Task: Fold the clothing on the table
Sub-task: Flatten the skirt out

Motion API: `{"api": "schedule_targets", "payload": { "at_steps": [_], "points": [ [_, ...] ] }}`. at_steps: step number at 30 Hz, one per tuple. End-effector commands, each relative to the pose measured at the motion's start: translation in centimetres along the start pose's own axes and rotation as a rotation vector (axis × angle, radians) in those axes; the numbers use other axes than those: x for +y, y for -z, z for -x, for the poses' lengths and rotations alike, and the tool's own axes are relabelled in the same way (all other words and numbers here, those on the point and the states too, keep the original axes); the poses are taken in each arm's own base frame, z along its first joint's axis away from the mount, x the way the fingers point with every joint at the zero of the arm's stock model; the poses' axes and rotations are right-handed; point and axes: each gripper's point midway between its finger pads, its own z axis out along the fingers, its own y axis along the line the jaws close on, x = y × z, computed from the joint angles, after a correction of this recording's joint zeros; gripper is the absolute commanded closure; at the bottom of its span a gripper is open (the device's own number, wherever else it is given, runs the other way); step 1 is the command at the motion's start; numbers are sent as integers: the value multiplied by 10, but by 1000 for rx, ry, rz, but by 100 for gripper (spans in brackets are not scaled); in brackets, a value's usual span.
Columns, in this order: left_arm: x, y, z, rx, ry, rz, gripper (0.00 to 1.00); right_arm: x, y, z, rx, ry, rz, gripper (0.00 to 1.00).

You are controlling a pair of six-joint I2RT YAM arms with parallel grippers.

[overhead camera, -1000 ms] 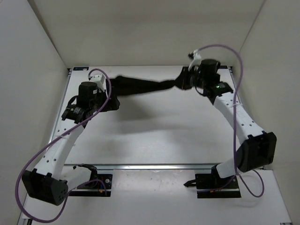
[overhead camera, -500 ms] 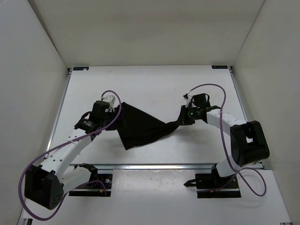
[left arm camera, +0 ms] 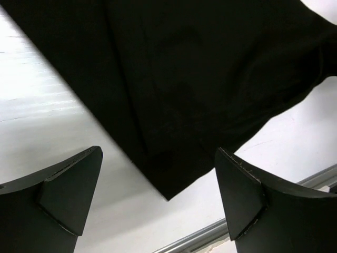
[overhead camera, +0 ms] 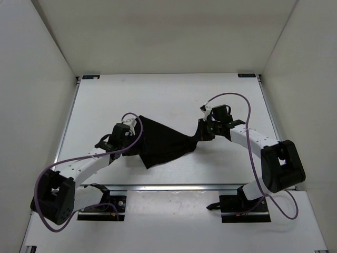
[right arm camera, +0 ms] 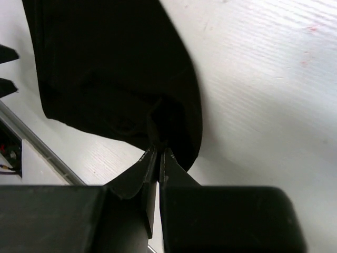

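The black clothing (overhead camera: 160, 141) lies on the white table (overhead camera: 158, 95) near its middle, spread wide on the left and drawn to a narrow bunch on the right. My right gripper (overhead camera: 203, 132) is shut on that bunched end; in the right wrist view its jaws (right arm camera: 159, 152) pinch a fold of the clothing (right arm camera: 110, 68). My left gripper (overhead camera: 135, 141) stands open at the garment's left edge. In the left wrist view the left gripper (left arm camera: 158, 158) has its fingers (left arm camera: 71, 192) wide apart, over a corner of the clothing (left arm camera: 174, 79), with nothing gripped.
A metal rail (overhead camera: 174, 186) runs along the table's near edge and shows past the left gripper as the rail (left arm camera: 200, 234). White walls (overhead camera: 37, 79) close in the left, right and back. Both arm bases (overhead camera: 100, 206) sit below the rail.
Both arms have drawn back from the far side towards the near edge. The clothing, stretched between them at the back, now lies at the table's middle. The left gripper edged right.
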Motion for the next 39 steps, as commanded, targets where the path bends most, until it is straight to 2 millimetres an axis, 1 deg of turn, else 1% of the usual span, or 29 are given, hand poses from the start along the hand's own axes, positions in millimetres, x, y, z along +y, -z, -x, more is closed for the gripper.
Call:
{"api": "schedule_targets", "payload": {
  "at_steps": [1, 3, 4, 5, 6, 7, 8, 9, 12, 13, 14, 16, 17, 18, 21, 23, 24, 25, 27, 29, 30, 31, 32, 33, 34, 35, 37, 38, 39],
  "points": [
    [-24, -8, 14, -26, 2, -88, 3, 9, -4, 11, -27, 13, 28, 100],
    [-27, -11, 14, -12, 3, -94, 7, 9, -4, 10, -19, 4, 25, 100],
    [-29, -13, 12, 2, -1, -92, 8, 9, -3, 15, -36, 10, 19, 100],
    [-27, -15, 13, 2, -8, -74, 9, 7, -5, 12, -28, 10, 16, 99],
    [-28, -16, 13, 2, -9, -72, 9, 9, -2, 17, -43, 13, 21, 100],
    [-25, -19, 7, 22, -7, -65, 10, 9, -1, 18, -45, 11, 20, 100],
    [-26, -19, 11, 12, -3, -69, 12, 9, -1, 19, -47, 10, 21, 100],
    [-23, -21, 6, 30, 4, -67, 14, 6, -2, 18, -43, 1, 15, 100],
    [-27, -22, 13, 22, 1, -66, 21, 5, -1, 16, -39, -2, 12, 100],
    [-26, -21, 14, 14, -3, -58, 24, 9, -1, 18, -44, 9, 19, 100],
    [-26, -21, 16, 10, -3, -54, 24, 5, -2, 13, -35, 6, 12, 100],
    [-27, -22, 18, 5, -8, -54, 31, 2, -2, 16, -44, 3, 5, 100],
    [-23, -23, 17, 12, 1, -47, 34, 4, -2, 15, -39, 2, 14, 100],
    [-21, -27, 11, 35, 1, -34, 35, 4, -2, 17, -39, 6, 15, 100],
    [-20, -29, 7, 49, -5, -21, 35, 3, -4, 17, -33, 1, 14, 100],
    [-20, -29, 4, 67, -7, -21, 32, 1, -2, 19, -41, 7, 8, 100],
    [-19, -30, 8, 55, -10, -14, 31, -2, -2, 19, -42, 4, 2, 100],
    [-16, -30, 5, 63, -8, -1, 29, -2, -3, 14, -25, -3, 5, 100],
    [-11, -29, 6, 67, -11, 18, 26, -3, 0, 22, -50, 6, 8, 100],
    [-8, -30, 0, 78, -7, 23, 28, -1, -1, 22, -49, 12, 11, 100],
    [-11, -30, 2, 70, 1, 7, 30, -3, -1, 21, -45, 1, 3, 100],
    [-11, -31, 1, 69, 5, 2, 33, -3, -2, 19, -37, 7, 8, 99],
    [-15, -33, -2, 79, 1, -19, 38, -6, -2, 21, -40, 7, 1, 100],
    [-16, -35, -3, 85, 3, -25, 46, -1, -2, 22, -40, 15, 12, 100],
    [-17, -35, -1, 81, 5, -30, 50, -4, -2, 22, -40, 12, 6, 100],
    [-19, -37, -3, 98, -4, -30, 57, -3, -2, 22, -38, 14, 7, 100],
    [-22, -39, 0, 100, -7, -34, 68, -4, -1, 22, -37, 19, 4, 100],
    [-23, -40, -1, 110, -8, -32, 79, -5, -1, 23, -36, 23, -6, 100],
    [-26, -41, 4, 98, -12, -38, 92, -5, 0, 23, -34, 18, 1, 100]
  ]
}}
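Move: Just under and ahead of the wide-open left fingers lies the skirt's left end, its grip spot about 2 cm to the right, 1 cm forward and 4 cm below. From that hand the skirt's near corner is some 9 cm back and 4 cm right, its far-left corner roughly 13 cm ahead and 1 cm right. For the right hand, already pinching the other end, the grip spot is about 23 cm left, 3 cm back and 6 cm lower. Sinking about 3 cm and easing some 2 cm to the right, the left hand comes down onto the skirt's left end and narrows its fingers, slowly at first and then quickly until nearly shut, pinching the black cloth beside the seam; the wrist tips slightly down. The right hand stays put, still gripping its end. ##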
